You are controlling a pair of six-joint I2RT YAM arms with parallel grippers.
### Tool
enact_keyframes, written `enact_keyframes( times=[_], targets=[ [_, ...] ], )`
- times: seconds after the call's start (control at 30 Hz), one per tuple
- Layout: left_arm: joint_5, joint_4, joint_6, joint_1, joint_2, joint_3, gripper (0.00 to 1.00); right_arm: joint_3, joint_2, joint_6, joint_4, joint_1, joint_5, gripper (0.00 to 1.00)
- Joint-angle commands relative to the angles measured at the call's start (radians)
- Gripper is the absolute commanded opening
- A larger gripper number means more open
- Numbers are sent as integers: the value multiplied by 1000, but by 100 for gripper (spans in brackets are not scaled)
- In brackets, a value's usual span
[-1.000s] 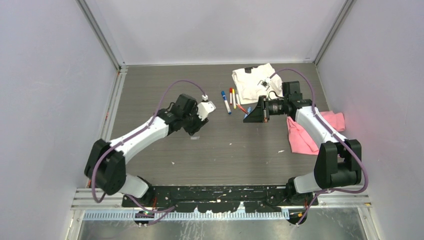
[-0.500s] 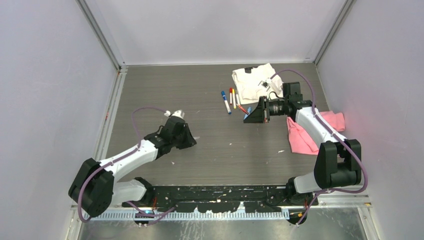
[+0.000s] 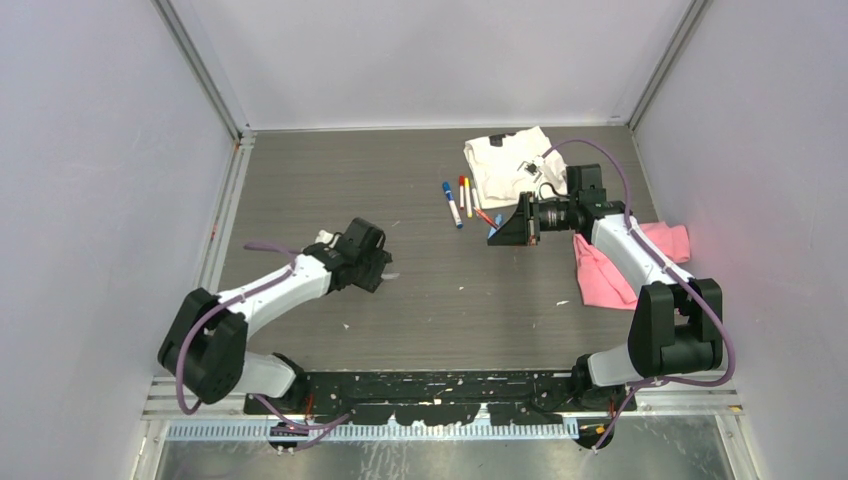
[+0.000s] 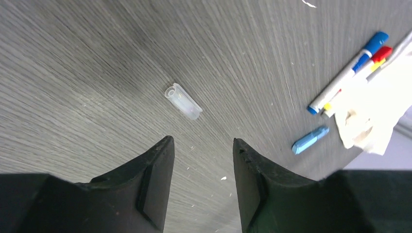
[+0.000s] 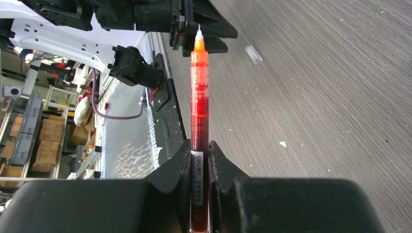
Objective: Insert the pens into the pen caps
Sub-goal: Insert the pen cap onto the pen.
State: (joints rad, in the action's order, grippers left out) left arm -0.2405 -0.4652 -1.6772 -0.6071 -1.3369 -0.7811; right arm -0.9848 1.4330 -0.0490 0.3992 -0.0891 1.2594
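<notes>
A clear grey pen cap (image 4: pixel 183 101) lies on the table just ahead of my left gripper (image 4: pixel 201 145), which is open and empty. The cap also shows in the top view (image 3: pixel 391 275) and in the right wrist view (image 5: pixel 253 53). My right gripper (image 5: pixel 199 150) is shut on a red pen (image 5: pixel 198 97), its uncapped orange tip pointing towards the left arm. Three capped pens (image 3: pixel 458 200) lie side by side left of the white cloth. A light blue cap (image 4: pixel 311 139) lies near them.
A white cloth (image 3: pixel 508 160) lies at the back, touching the pens' ends. A pink cloth (image 3: pixel 610 270) lies under the right arm. Grey walls close in the table on three sides.
My left arm pulled back towards the near left, turned its wrist, then came forward again, fingers now just behind the clear cap. The right arm and its pen have hardly moved.
</notes>
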Motion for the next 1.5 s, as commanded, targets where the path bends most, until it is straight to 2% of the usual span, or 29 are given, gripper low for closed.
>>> enact_keyframes(
  times=[0.0, 0.1, 0.37, 0.5, 0.83, 1.0, 1.13, 1.3, 1.47],
  targets=[
    [-5, -30, -192, 4, -80, -48, 48, 1, -32, 1, -33, 10, 29, 1],
    [29, -56, -256, 4, -139, -81, 45, 1, -32, 2, -34, 14, 30, 1],
    [21, -101, -307, 4, -231, -128, 36, 3, -25, 2, -33, 26, 35, 1],
    [26, -203, -306, 14, -282, -192, 33, 3, -22, 3, -34, 28, 37, 1],
    [80, -301, -276, 54, -376, -256, 33, 1, -19, 3, -34, 34, 40, 1],
    [113, -353, -210, 80, -438, -303, 31, 1, -17, 5, -33, 34, 41, 1],
    [131, -364, -176, 89, -485, -329, 25, 1, -17, 5, -34, 34, 40, 1],
    [129, -441, -58, 93, -566, -422, 21, 1, -20, 5, -34, 37, 41, 1],
    [35, -672, 130, 100, -704, -634, 20, 4, -21, 5, -34, 40, 43, 1]
  ],
)
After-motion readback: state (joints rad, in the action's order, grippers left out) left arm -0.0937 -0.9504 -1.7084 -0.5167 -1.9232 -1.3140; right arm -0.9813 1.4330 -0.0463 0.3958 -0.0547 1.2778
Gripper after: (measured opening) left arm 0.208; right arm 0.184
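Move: The clear pen cap on the table lies about 6 cm below the left hand, some 2 cm ahead and 1 cm to its right. From that same hand the blue marker is roughly 19 cm ahead and 14 cm right, and the light blue highlighter about 14 cm ahead and 23 cm right, both also on the table. From the right hand, the cap is some 21 cm left, 2 cm ahead and 18 cm below. The left fingers come to pinch the clear cap from both sides, narrowing from half open as the hand sinks about 6 cm onto it, quickly at first, and eases 2 cm forward. The wrist tips some 30 degrees from its forward slant to point nearly straight down, turning a little counter-clockwise and then partly back. The right hand stays nearly in place, still gripping the red pen. ##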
